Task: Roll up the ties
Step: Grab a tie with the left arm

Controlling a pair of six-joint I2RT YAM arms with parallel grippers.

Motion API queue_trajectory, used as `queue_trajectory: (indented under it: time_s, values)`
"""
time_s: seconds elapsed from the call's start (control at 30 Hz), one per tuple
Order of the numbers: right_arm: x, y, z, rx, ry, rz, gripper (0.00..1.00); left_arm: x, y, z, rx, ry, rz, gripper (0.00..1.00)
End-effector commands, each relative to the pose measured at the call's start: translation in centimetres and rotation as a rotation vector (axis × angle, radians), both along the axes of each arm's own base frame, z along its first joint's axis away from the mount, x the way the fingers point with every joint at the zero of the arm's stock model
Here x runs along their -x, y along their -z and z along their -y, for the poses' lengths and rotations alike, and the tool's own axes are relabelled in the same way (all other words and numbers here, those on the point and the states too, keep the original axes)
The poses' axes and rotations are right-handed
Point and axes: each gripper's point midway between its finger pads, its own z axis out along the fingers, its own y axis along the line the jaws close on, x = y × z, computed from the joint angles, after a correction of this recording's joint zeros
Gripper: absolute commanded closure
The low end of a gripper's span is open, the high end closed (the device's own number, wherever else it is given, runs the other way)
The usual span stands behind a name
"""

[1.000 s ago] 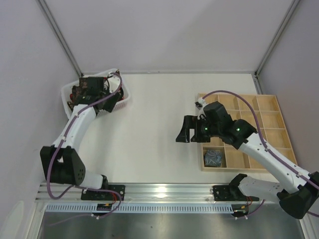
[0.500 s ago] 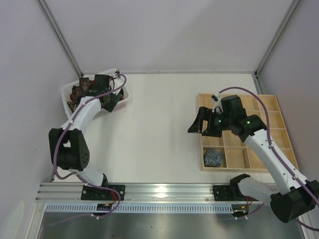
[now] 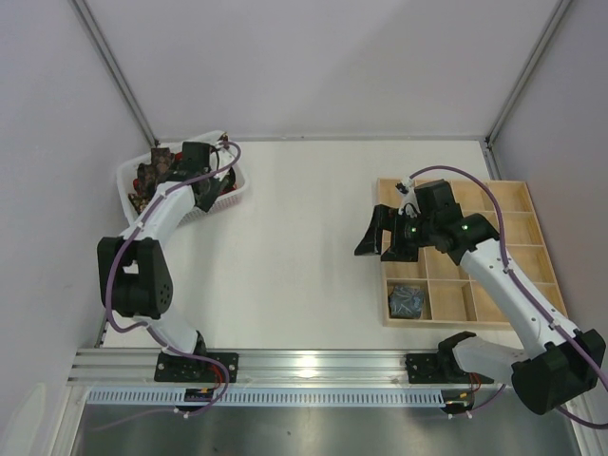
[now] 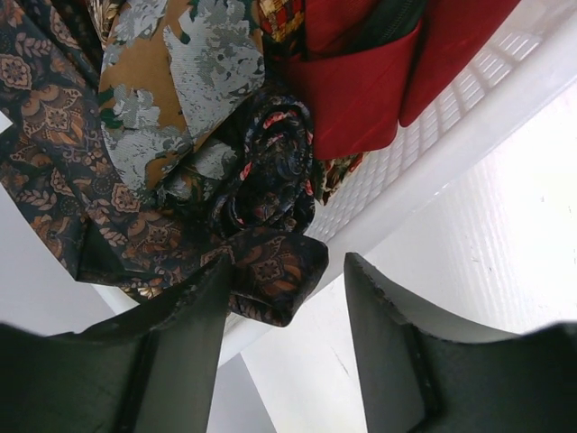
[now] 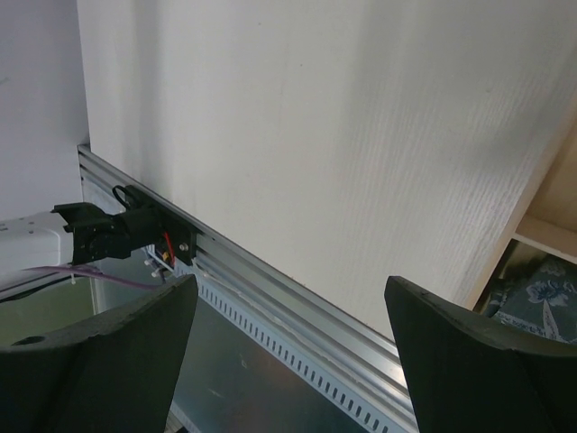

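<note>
Several ties lie heaped in a white basket at the far left. My left gripper hovers at the basket's right rim, jaws open. In the left wrist view a dark paisley tie folds over the rim, and its hanging fold touches my left finger at the mouth of the gripper. Above it lie a gold-grey tie and a red tie. My right gripper stands wide open and empty above the table beside the tray. A rolled grey-blue tie sits in one compartment.
A wooden compartment tray lies at the right, under my right forearm. An aluminium rail runs along the near edge with both arm bases on it. White walls close in the table on the left, the back and the right.
My left arm moved lower at the basket's rim and its jaws narrowed a little. My right gripper moved right, toward the tray's left edge.
</note>
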Motion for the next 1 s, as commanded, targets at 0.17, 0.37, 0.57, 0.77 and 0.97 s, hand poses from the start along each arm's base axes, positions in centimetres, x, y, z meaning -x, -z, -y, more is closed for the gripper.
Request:
queue_trajectory:
  time_s: [0.17,0.37,0.57,0.77,0.97]
  values:
    - [-0.5,-1.0,-0.4,-0.011,-0.026,0.042,0.08,-1.6,-1.8,-1.5,-0.029,-0.042,0.063,0.53]
    - [-0.6,-0.9,-0.3,-0.006,-0.026,0.043,0.08,-1.5,-1.6,-1.7,-0.030,-0.056,0.067,0.85]
    - [-0.7,-1.1,-0.3,-0.005,-0.021,0.049,0.08,-1.4,-2.1,-1.8,-0.028,-0.077,0.084,0.99]
    - [-1.0,-1.1,-0.4,-0.004,-0.015,0.046,0.07,-1.2,-9.2,-2.4,0.032,-0.230,0.242,1.00]
    - [-1.8,-2.1,-0.7,-0.018,-0.011,0.067,0.07,2.1,-24.7,0.8,0.377,-0.228,0.630,0.99]
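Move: The near end of the dark floral tie, draped over the basket's near rim, is already between the left hand's open fingers, about 1 cm to their left and 1 cm below. The basket's middle is roughly 9 cm ahead and 3 cm right of the left hand, a little lower. Inside, the red tie lies some 7 cm ahead and 8 cm right, the grey-brown tie 8 cm ahead and 2 cm right. From the right hand the tie end is about 20 cm ahead, 46 cm left and lower. Easing only about 1 cm to the left at rim height, the left hand first shuts its wide-open fingers on the floral tie's end, pinching it. Then it pulls quickly up, some 10 cm away from the basket, keeping the fingers shut while they tilt up about 15 degrees and turn slightly counter-clockwise. ##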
